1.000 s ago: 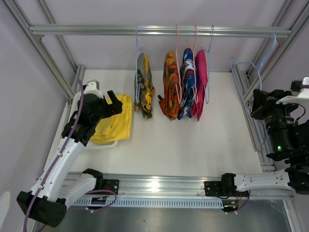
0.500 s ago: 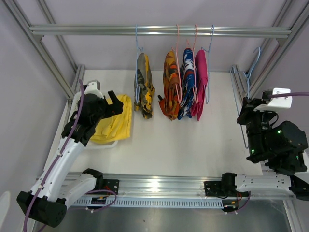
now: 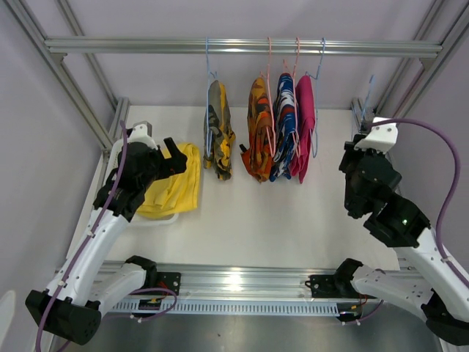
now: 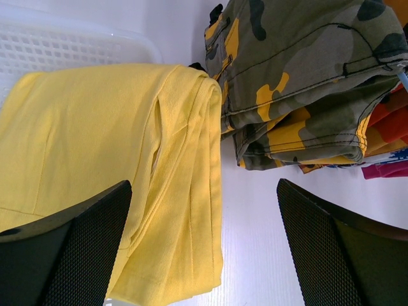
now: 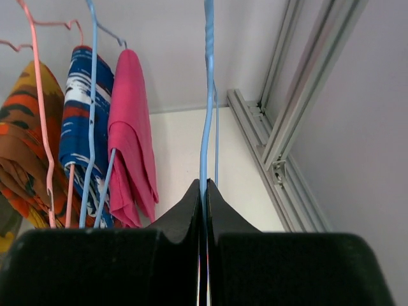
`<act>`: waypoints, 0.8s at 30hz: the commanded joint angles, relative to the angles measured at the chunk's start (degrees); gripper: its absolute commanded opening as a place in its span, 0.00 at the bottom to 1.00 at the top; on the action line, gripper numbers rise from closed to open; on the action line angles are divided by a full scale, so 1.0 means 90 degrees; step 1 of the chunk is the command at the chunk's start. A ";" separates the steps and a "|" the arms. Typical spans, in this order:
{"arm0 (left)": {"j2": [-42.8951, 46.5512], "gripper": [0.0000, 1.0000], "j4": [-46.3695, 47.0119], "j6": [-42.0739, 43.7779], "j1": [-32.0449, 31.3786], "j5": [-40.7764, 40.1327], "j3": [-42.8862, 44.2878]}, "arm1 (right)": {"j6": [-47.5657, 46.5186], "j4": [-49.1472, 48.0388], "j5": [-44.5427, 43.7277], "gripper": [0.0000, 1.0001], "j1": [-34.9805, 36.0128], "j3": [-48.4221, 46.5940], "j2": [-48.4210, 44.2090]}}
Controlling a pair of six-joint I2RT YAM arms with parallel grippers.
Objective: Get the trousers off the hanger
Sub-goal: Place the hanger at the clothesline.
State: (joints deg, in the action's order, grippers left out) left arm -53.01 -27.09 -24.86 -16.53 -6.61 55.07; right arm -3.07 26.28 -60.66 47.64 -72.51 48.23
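Four trousers hang on hangers from the top rail (image 3: 242,47): camouflage (image 3: 218,130), orange patterned (image 3: 258,132), blue-red-white (image 3: 284,121) and magenta (image 3: 305,125). The plain yellow trousers (image 3: 176,189) lie off any hanger at the left, partly over a white basket (image 3: 157,220). My left gripper (image 3: 172,158) hovers open above them; in the left wrist view the yellow cloth (image 4: 127,166) lies between and below the fingers (image 4: 70,255), with nothing gripped. My right gripper (image 5: 205,185) is shut on the wire of a bare blue hanger (image 5: 208,95), right of the magenta trousers (image 5: 131,140).
Aluminium frame posts and a floor rail (image 5: 306,95) run close along the right of my right gripper (image 3: 357,158). The camouflage trousers (image 4: 299,83) hang just beyond the yellow ones. The white basket's mesh wall (image 4: 64,48) shows behind the yellow cloth.
My right arm has swung in from the right frame toward the table, carrying the bare blue hanger. The left arm and the yellow trousers have not moved.
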 commanded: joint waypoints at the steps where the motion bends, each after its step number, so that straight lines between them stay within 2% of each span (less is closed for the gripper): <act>1: 0.0031 0.99 0.0198 0.0126 0.0050 0.0168 -0.0035 | 0.0166 -0.0583 0.0919 0.00 -0.0409 0.0205 -0.0036; 11: 0.0012 0.99 0.0159 0.0135 0.0050 0.0139 -0.0015 | -0.0859 -0.2451 0.1711 0.00 -0.0859 0.0644 0.0247; 24: 0.0060 0.99 0.0139 0.0116 0.0060 0.0187 -0.0015 | -0.0470 -0.2315 0.3009 0.00 -0.2186 0.0089 0.0871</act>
State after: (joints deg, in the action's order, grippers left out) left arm -53.21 -27.11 -24.86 -16.53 -5.78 55.07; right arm -8.47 7.90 -37.74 29.76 -68.18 55.72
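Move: The right gripper holds the empty blue hanger by its near side. The free stretch of clothesline for it lies about 20 cm ahead of that hand and some 20 cm above. The pink trousers hang roughly 18 cm ahead, 8 cm left and slightly above; the blue patterned trousers are as far ahead but 15 cm left. From the left hand, the free stretch is about 15 cm ahead, 50 cm right and 35 cm above. Carry the blue hanger forward with the right gripper, about 7.5 cm, bringing its hook towards the bare clothesline to the right of the pink trousers. Dip about a centimetre at first, then regain that height, bowing slightly left on the way. Turn the wrist some 5 degrees counter-clockwise, tip the fingers up about as much, and keep them shut on the wire. ##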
